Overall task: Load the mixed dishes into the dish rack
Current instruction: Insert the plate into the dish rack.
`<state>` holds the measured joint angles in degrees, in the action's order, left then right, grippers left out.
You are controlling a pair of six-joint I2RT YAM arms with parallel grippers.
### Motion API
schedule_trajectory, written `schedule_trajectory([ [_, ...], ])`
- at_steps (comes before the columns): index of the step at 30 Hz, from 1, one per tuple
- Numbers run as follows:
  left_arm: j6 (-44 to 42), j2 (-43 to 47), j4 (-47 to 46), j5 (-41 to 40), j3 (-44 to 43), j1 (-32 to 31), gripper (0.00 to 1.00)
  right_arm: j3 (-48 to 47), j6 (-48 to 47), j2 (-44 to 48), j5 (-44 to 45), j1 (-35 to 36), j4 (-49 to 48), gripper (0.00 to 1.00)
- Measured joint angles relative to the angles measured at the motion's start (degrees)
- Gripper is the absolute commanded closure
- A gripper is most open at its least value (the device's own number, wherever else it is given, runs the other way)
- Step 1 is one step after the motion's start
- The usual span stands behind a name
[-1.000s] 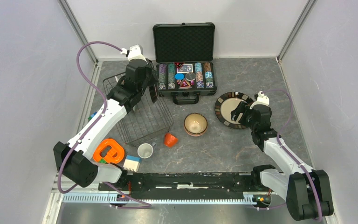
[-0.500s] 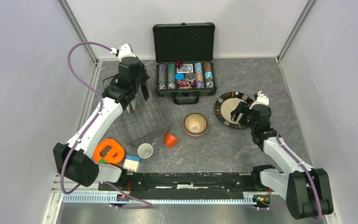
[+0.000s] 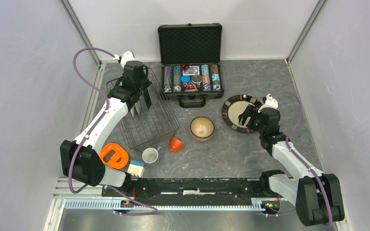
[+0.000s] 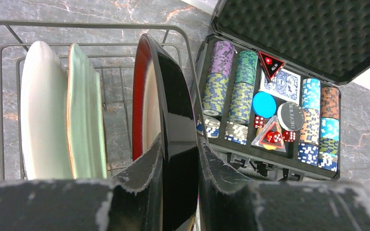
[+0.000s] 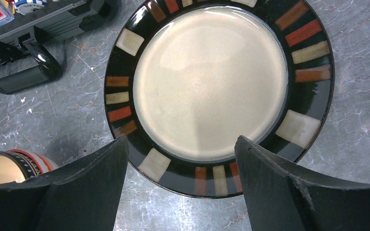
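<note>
My left gripper (image 3: 139,94) (image 4: 180,144) is shut on a plate (image 4: 173,96) with a glossy black back and a red rim. It holds the plate on edge inside the black wire dish rack (image 3: 149,126) (image 4: 77,24). A white plate (image 4: 41,110) and a teal plate (image 4: 84,110) stand upright to its left. My right gripper (image 3: 244,115) (image 5: 181,142) hangs open over the near rim of a dark-rimmed beige plate (image 3: 233,107) (image 5: 209,82) lying flat. A tan bowl (image 3: 202,128) (image 5: 5,166), an orange cup (image 3: 175,143) and a white cup (image 3: 150,155) sit on the table.
An open black case of poker chips (image 3: 191,77) (image 4: 279,110) stands just right of the rack, its handle (image 5: 19,77) near the flat plate. An orange ring toy (image 3: 113,155) and a white-and-blue block (image 3: 136,167) lie in front of the rack.
The left arm has swung the held plate leftward from beside the chip case to over the rack's back part. The right arm has not moved.
</note>
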<state>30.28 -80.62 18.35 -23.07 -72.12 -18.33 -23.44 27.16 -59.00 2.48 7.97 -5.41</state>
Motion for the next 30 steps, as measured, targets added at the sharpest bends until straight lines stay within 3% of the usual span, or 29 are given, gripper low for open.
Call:
schedule_trajectory([
  [28, 3.56, -5.75, -5.16, 7.37, 4.44, 6.01, 0.98, 0.0, -0.02, -0.79, 0.0, 0.0, 0.59, 0.15],
  [30, 3.56, -5.75, -5.16, 7.96, 4.44, 6.34, 0.91, 0.0, -0.02, -0.87, -0.02, 0.0, 0.61, 0.15],
])
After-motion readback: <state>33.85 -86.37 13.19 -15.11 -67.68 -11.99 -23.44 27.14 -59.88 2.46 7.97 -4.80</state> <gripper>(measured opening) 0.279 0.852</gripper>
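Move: My left hand already holds the red-and-black-rimmed plate on edge above the rack. Its slot's middle lies about 5 cm ahead, 2 cm left and some 15 cm below that hand. The green plate stands in the rack about 7 cm to the hand's left and the white plate about 11 cm, both some 4 cm ahead; the poker case is roughly 20 cm right and 8 cm ahead. From my right hand the slot is about 48 cm left and 14 cm ahead, about level. I keep the plate pinched upright in my left fingers and sink it about 6 cm into the rack, on the right side of the green plate. On the way down I ease it some 2 cm forward and 2 cm left, tipping the fingers about 5 degrees further down, then come to a stop with the grip still shut. ##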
